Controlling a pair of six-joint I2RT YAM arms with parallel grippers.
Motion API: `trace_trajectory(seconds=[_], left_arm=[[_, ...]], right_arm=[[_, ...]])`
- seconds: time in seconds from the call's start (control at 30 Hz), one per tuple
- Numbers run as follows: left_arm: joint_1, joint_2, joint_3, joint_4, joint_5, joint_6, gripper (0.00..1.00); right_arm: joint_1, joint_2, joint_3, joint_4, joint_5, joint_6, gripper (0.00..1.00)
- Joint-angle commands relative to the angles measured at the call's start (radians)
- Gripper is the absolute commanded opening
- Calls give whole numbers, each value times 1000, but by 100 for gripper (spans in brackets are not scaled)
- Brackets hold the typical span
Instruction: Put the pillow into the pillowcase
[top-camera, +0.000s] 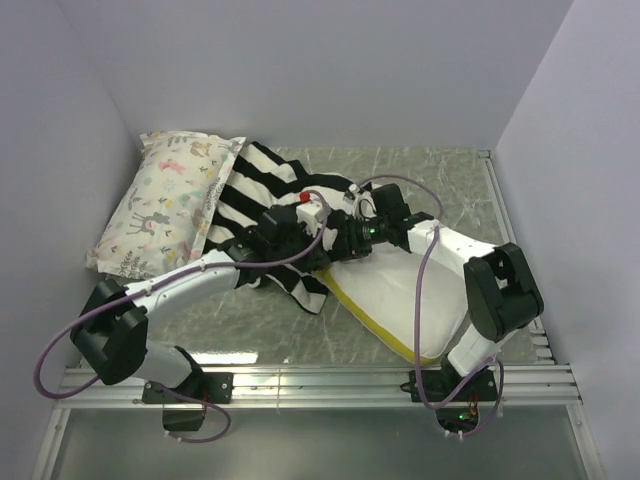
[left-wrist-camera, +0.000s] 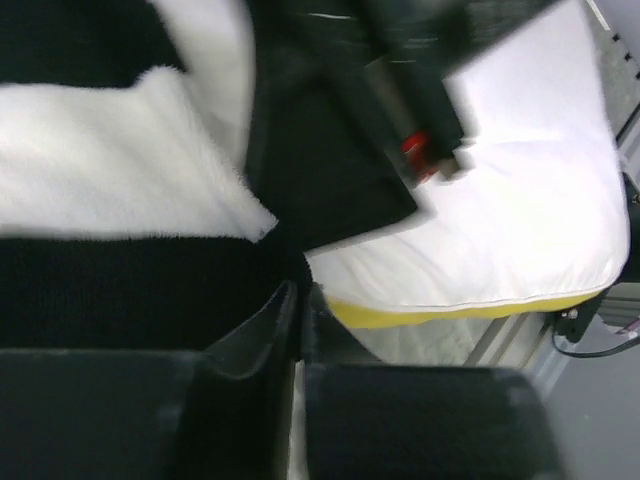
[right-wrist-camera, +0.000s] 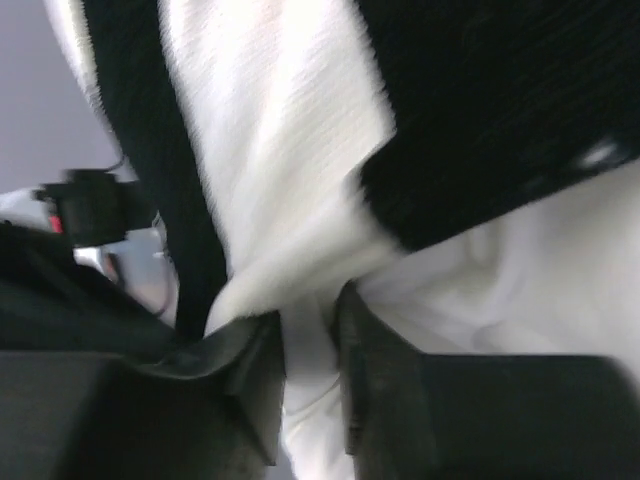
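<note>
The black and white striped pillowcase (top-camera: 262, 195) lies crumpled at mid-table, its near edge over the left end of the cream-white pillow (top-camera: 405, 285) with the yellow band. My left gripper (top-camera: 318, 243) is shut on the pillowcase's black hem (left-wrist-camera: 180, 290), right beside the pillow's yellow edge (left-wrist-camera: 440, 312). Facing it, my right gripper (top-camera: 350, 240) reaches in from the right. In the right wrist view that gripper (right-wrist-camera: 310, 320) has its fingers apart, with a fold of the pillowcase's white stripe (right-wrist-camera: 290, 130) lying loose between them.
A smaller pillow with a pastel floral print (top-camera: 165, 205) rests against the left wall, touching the pillowcase. Metal rails (top-camera: 320, 378) run along the near table edge and another rail (top-camera: 505, 205) along the right side. Walls close in on the left, back and right.
</note>
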Motion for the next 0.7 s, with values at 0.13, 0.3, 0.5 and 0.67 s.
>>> trace_trajectory(seconds=[0.13,0.3,0.5,0.67], left_arm=[[179,-1,128,-214,389,155,43],[283,-170,71,-205,422,100,69],[421,-300,41,-249,355,20,78],[544,-364,13,-294,355,-2,82]], right_arm=[[1,-164,99,-289,278,-368,78],[141,-318,47,-366,590,-539,89],[402,-361,-90,-305,890,-574,96],[510,-187,-111,-221,1084,-585,96]])
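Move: The left hand pinches the striped pillowcase's mouth; the case's middle lies about 12 cm left of it, 9 ahead and 10 below. The pillow's yellow-edged near corner is roughly 6 cm back, 5 left and 6 below the right hand. From that hand, the pillow's middle lies some 15 cm right and 10 back, and the pillowcase's middle about 18 left and 6 ahead. Opening, both release the pillowcase; left swings 13 cm left and up, right arcs back towards the pillow's corner. ##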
